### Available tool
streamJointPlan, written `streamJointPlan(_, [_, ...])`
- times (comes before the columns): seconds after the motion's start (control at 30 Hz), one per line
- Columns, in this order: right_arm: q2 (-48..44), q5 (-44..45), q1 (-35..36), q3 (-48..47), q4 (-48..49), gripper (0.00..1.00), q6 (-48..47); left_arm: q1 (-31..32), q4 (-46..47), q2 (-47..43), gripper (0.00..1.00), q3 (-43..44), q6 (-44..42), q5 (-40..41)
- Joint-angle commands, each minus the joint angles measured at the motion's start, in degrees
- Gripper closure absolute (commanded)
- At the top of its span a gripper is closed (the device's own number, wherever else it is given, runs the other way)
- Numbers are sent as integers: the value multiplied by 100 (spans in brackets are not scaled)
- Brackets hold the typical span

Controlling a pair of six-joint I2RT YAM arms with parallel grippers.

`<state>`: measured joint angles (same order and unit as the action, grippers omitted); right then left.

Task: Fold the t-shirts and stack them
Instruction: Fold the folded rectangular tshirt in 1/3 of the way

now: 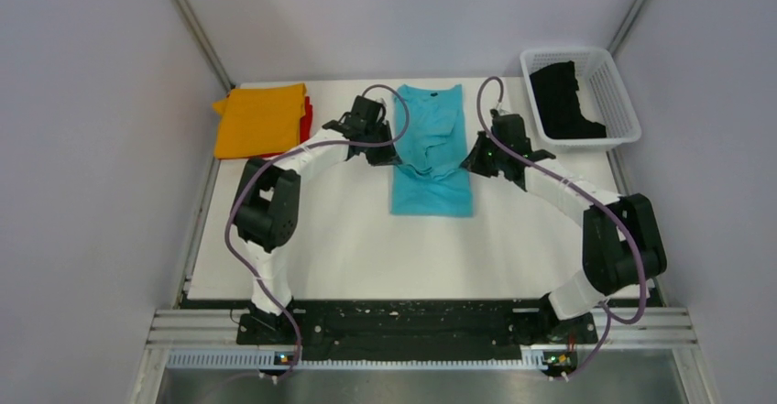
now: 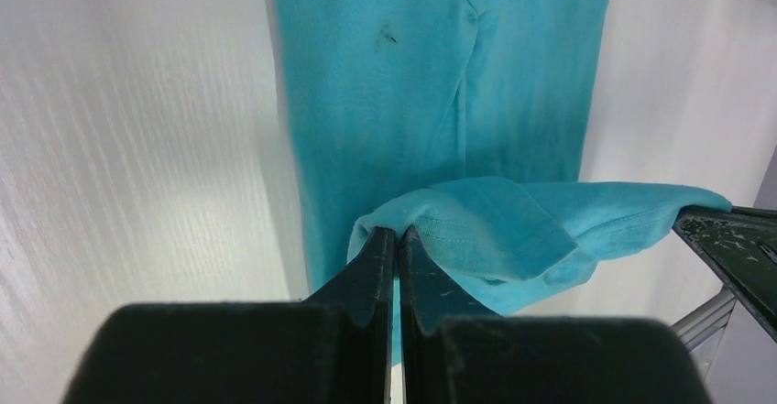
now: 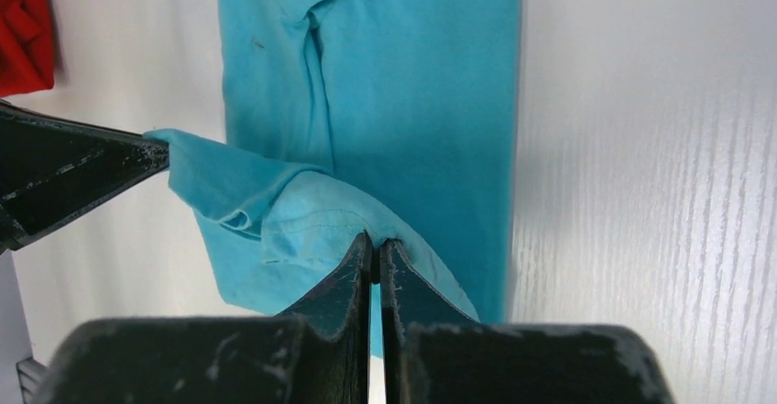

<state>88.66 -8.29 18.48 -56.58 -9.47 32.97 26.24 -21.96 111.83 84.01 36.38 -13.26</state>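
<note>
A turquoise-blue t-shirt (image 1: 432, 161) lies as a long narrow strip at the table's middle back, its hem lifted. My left gripper (image 1: 388, 155) is shut on the lifted hem's left corner (image 2: 403, 225). My right gripper (image 1: 473, 160) is shut on the right corner (image 3: 371, 234). The cloth sags between the two grippers above the flat part (image 2: 440, 74) (image 3: 412, 74). An orange t-shirt (image 1: 259, 120) lies folded at the back left on top of a red t-shirt (image 1: 306, 120) (image 3: 23, 28). A black t-shirt (image 1: 561, 100) sits crumpled in the basket.
A white mesh basket (image 1: 616, 92) stands at the back right corner of the table. White walls close in on both sides. The arms' black base rail (image 1: 403, 326) runs along the near edge.
</note>
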Motion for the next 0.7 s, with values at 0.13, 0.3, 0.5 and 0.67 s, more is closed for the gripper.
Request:
streamJointPlan(0.13, [388,82,-161,-492,163,100,-171,-120,209,347,99,460,-158,-287])
streamJointPlan(0.3, [751,174,-188,-634,196,100,-95,-169,209,631,92,718,-100,-301])
streamJointPlan(0.5, [1315,271,-226,-1170,250,82,60,-283,157,747,38,1030,-37,-322])
streamJointPlan(0.67, [1281,445,-237,-1632,-95,19,66,-312,82,153,1,810,-113,78])
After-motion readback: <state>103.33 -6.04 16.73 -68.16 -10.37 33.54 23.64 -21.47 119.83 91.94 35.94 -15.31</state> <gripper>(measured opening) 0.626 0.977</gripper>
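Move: Both hands already pinch the lifted hem corners of the turquoise t-shirt. The left's laying spot is about 3 cm ahead and 2 cm down; the right's is about 4 cm ahead and 4 cm down. The shirt's collar end lies some 19 cm ahead and 9 cm right of the left hand. The yellow stack is about 10 cm ahead and 37 cm left of it; from the right hand, the basket is 18 cm ahead and 31 cm right. Still pinching the hem corners, both hands ease forward and down to lay them on the shirt, then let go: the left sinks about 2 cm, the right about 4 cm. The left gripper opens wide first, the right follows to over half. Both drift on towards the collar and start to rise, ending some 4 and 5.5 cm farther forward than they began. ##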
